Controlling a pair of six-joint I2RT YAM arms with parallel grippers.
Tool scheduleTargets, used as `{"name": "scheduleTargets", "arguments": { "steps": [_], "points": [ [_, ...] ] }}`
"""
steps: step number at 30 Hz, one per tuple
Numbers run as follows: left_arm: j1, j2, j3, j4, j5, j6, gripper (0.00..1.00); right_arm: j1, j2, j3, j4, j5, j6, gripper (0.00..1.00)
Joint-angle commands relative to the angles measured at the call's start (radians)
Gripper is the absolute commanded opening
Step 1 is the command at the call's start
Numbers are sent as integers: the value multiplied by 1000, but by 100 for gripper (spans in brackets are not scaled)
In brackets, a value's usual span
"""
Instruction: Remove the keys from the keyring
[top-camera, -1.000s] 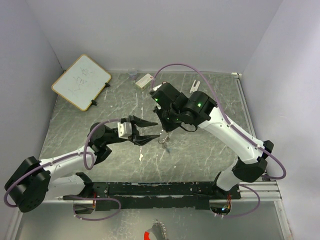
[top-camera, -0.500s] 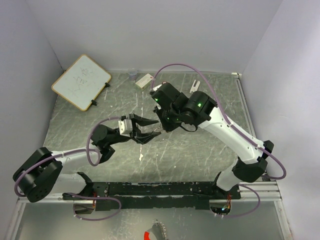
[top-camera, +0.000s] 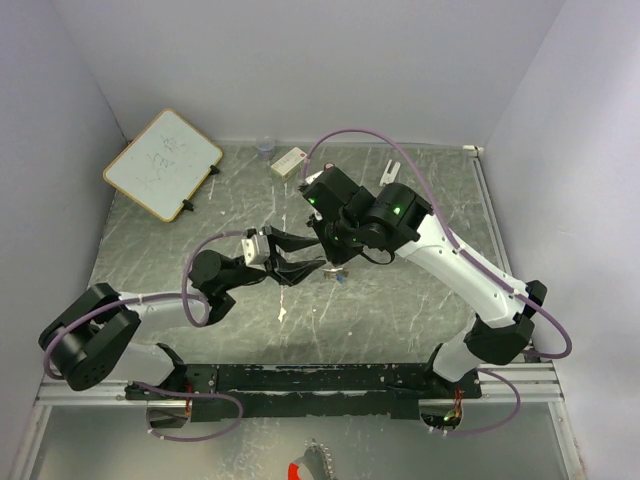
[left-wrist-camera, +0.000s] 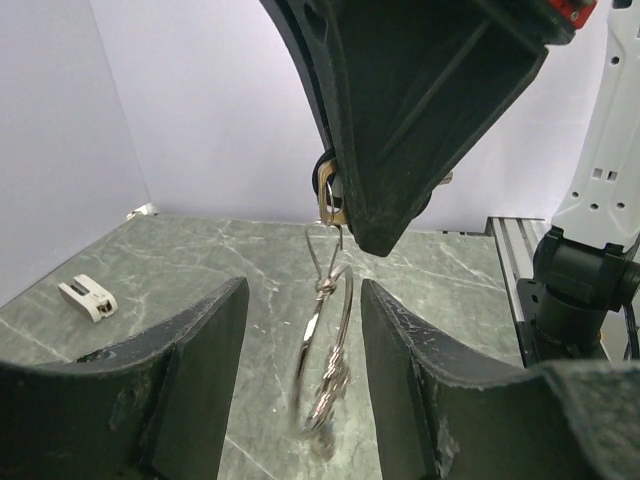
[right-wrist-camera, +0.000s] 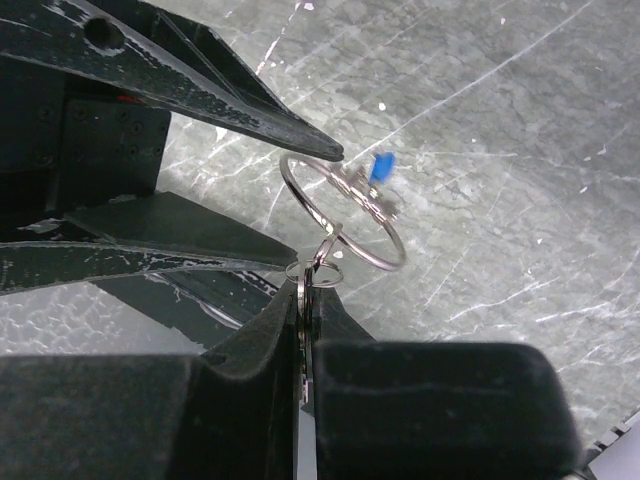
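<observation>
My right gripper (right-wrist-camera: 305, 292) is shut on a flat metal piece, which a small ring (right-wrist-camera: 315, 268) links to the keyring (right-wrist-camera: 345, 215). The keyring is a thin silver loop that hangs free above the table. On it are the keys, one of them with a blue head (right-wrist-camera: 381, 165). In the left wrist view the keyring (left-wrist-camera: 325, 345) dangles edge-on, its keys (left-wrist-camera: 332, 395) blurred at the bottom. My left gripper (left-wrist-camera: 303, 300) is open, one finger on each side of the loop without touching it. From above, both grippers meet at mid-table (top-camera: 325, 258).
A small whiteboard (top-camera: 163, 163) lies at the back left. At the back edge are a white box (top-camera: 289, 161), a small cup (top-camera: 265, 148) and a white clip (top-camera: 391, 170). My right arm's white base (left-wrist-camera: 600, 180) stands to the right of the left gripper.
My left arm has drawn its elbow in and moved its gripper towards the right gripper, so its fingers now flank the hanging keyring. The right gripper has held still.
</observation>
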Motion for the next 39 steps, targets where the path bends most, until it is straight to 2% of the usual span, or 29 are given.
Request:
{"name": "scheduleTargets", "arguments": {
  "steps": [1,10,21,33,39],
  "points": [
    [-23,22,35,58,-19,-1,59,4,-24,0,-6,0,-13,0],
    [-50,39,55,53,-39,20,58,4,-25,-3,-6,6,-16,0],
    [-62,66,72,46,-35,31,51,5,-25,-8,-6,7,-20,0],
    [-62,57,74,11,-37,50,35,5,-27,-11,-6,11,-20,0],
    [-64,57,70,9,-34,48,40,5,-31,-7,-6,16,-21,0]
  ]
}}
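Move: About 3 cm to the right of the left hand, 1 cm back and some 2 cm lower hangs the keyring, its upper part level with the open left fingertips. The key pinched in the right fingers stands about 3 cm right, 1 cm back and 3 cm above the left hand; the loose hanging keys are roughly 4 cm right, 2 cm back and 7 cm below it. From the right hand, the ring is about 4 cm straight below. Sliding about 2 cm to its right, nearly level and without turning, the left hand brings its fingertips up to either side of the hanging keyring, just under the right fingers, then stops and narrows its gap from wide to a bit over a third open. Firm closure isn't reached. The right hand stays put, still pinching the key. ##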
